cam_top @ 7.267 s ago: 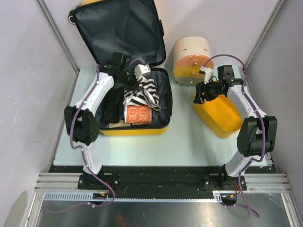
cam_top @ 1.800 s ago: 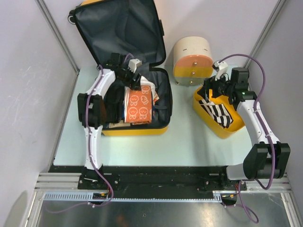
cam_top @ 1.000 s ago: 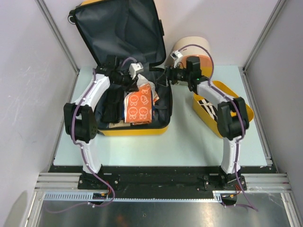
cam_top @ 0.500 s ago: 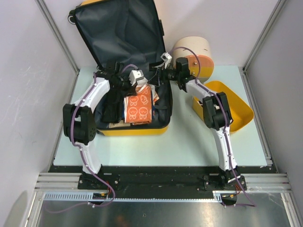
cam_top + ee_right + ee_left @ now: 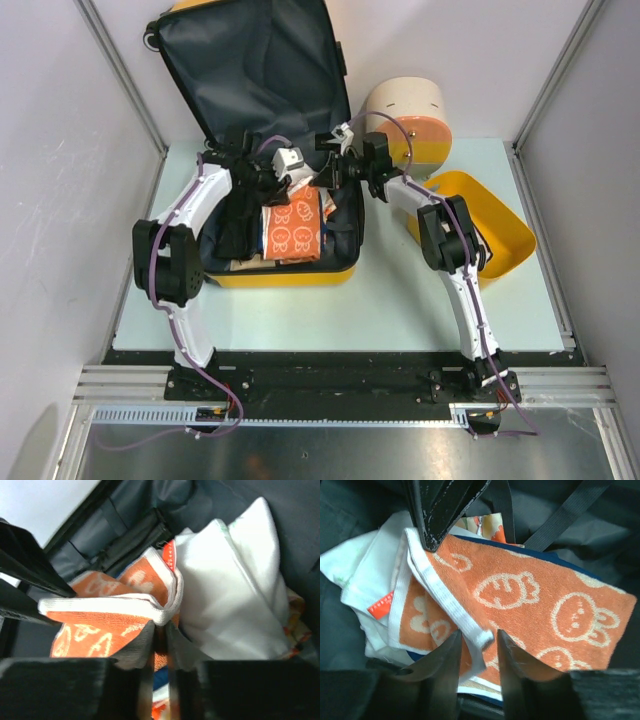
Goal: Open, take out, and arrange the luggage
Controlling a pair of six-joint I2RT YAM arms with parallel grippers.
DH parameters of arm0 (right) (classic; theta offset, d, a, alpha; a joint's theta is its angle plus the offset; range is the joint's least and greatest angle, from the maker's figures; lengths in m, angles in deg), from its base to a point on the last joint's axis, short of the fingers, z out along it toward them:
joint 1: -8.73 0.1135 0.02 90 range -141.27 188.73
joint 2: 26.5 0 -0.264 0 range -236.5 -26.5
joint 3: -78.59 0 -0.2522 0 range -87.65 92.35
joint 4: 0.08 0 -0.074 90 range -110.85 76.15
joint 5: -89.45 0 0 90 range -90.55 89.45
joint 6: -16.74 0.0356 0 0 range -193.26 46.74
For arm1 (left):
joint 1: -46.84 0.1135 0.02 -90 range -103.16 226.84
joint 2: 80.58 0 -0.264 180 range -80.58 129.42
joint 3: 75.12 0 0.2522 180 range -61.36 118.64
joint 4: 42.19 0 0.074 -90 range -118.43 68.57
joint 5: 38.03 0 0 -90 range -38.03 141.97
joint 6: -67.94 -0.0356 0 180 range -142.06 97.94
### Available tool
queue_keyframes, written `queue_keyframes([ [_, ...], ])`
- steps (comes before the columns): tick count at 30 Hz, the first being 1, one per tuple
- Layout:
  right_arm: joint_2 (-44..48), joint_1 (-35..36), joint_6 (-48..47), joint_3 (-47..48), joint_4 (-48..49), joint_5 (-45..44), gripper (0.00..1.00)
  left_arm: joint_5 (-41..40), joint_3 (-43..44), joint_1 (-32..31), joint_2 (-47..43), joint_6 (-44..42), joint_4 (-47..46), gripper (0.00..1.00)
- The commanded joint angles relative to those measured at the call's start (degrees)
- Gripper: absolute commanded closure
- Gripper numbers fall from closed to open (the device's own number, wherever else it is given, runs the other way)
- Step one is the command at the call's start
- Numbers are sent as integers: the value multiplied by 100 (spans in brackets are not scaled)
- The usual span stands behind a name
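Observation:
The luggage (image 5: 290, 277) lies open at the back left, its lid leaning on the wall. An orange towel (image 5: 292, 225) with white cartoon faces lies on top inside. My right gripper (image 5: 160, 624) is shut on the towel's white hem (image 5: 100, 605), next to a folded white cloth (image 5: 235, 580). My left gripper (image 5: 478, 633) stands narrowly open over the towel (image 5: 530, 595), with the other end of that hem (image 5: 445, 600) between its jaws. In the top view the left gripper (image 5: 290, 178) and the right gripper (image 5: 325, 172) meet over the suitcase's back edge.
A yellow basket (image 5: 500, 215) sits at the right, tilted. A cream-and-pink round box (image 5: 405, 115) stands behind it. Dark folded items (image 5: 235, 225) fill the suitcase's left half. Black straps (image 5: 570, 515) cross the grey lining.
My right arm has swung from the yellow basket across to the suitcase and closed on the orange towel's hem. The left gripper has stayed at the towel. The striped cloth went into the basket earlier.

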State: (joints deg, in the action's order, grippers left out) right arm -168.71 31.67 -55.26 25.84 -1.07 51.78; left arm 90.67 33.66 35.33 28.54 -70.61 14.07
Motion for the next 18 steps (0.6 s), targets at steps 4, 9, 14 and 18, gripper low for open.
queue_keyframes([
  [4, 641, 44, 222, -300, 1024, 347, 100, -38, 139, 253, -523, 634, -31, 34],
  [9, 1326, 149, -339, -749, 894, 523, 100, 199, 280, 859, -830, 1444, -58, 26],
  [14, 1898, 448, -2183, -1266, -379, 725, 100, 182, -71, 1133, -1323, 1630, -163, 24],
  [18, 2276, 755, -3949, -1514, -1758, 743, 100, 164, -387, 1396, -1595, 1744, -251, 24],
])
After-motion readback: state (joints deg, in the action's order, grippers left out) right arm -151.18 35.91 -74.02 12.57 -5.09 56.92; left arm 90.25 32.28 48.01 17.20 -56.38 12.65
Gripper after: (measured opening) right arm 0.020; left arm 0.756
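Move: The orange towel's middle lies about 8 cm back, 5 cm to the left of and 6 cm below the right hand, whose fingertips are at its raised far hem. From the left hand, which still has that hem a little farther left, it is some 6 cm back, 1 cm to the right and 6 cm down. The white cloth is about 3 cm left of the right hand, 2 cm ahead and 6 cm below; the black pouch lies roughly 12 cm left of the left hand, 6 cm back and 7 cm down. The right fingers shut fully on the towel's raised hem while the left fingers spread wide and let go of it, the left hand pulling away about 10 cm to its left and 8 cm up, towards the suitcase's left rim, as it turns some 20 degrees counter-clockwise. Keeping its pinch, the right hand first rises, then draws back and up, about 8 cm back and 7 cm up in all, its wrist rolling and turning slightly counter-clockwise, carrying the hem back over the rest of the towel. ##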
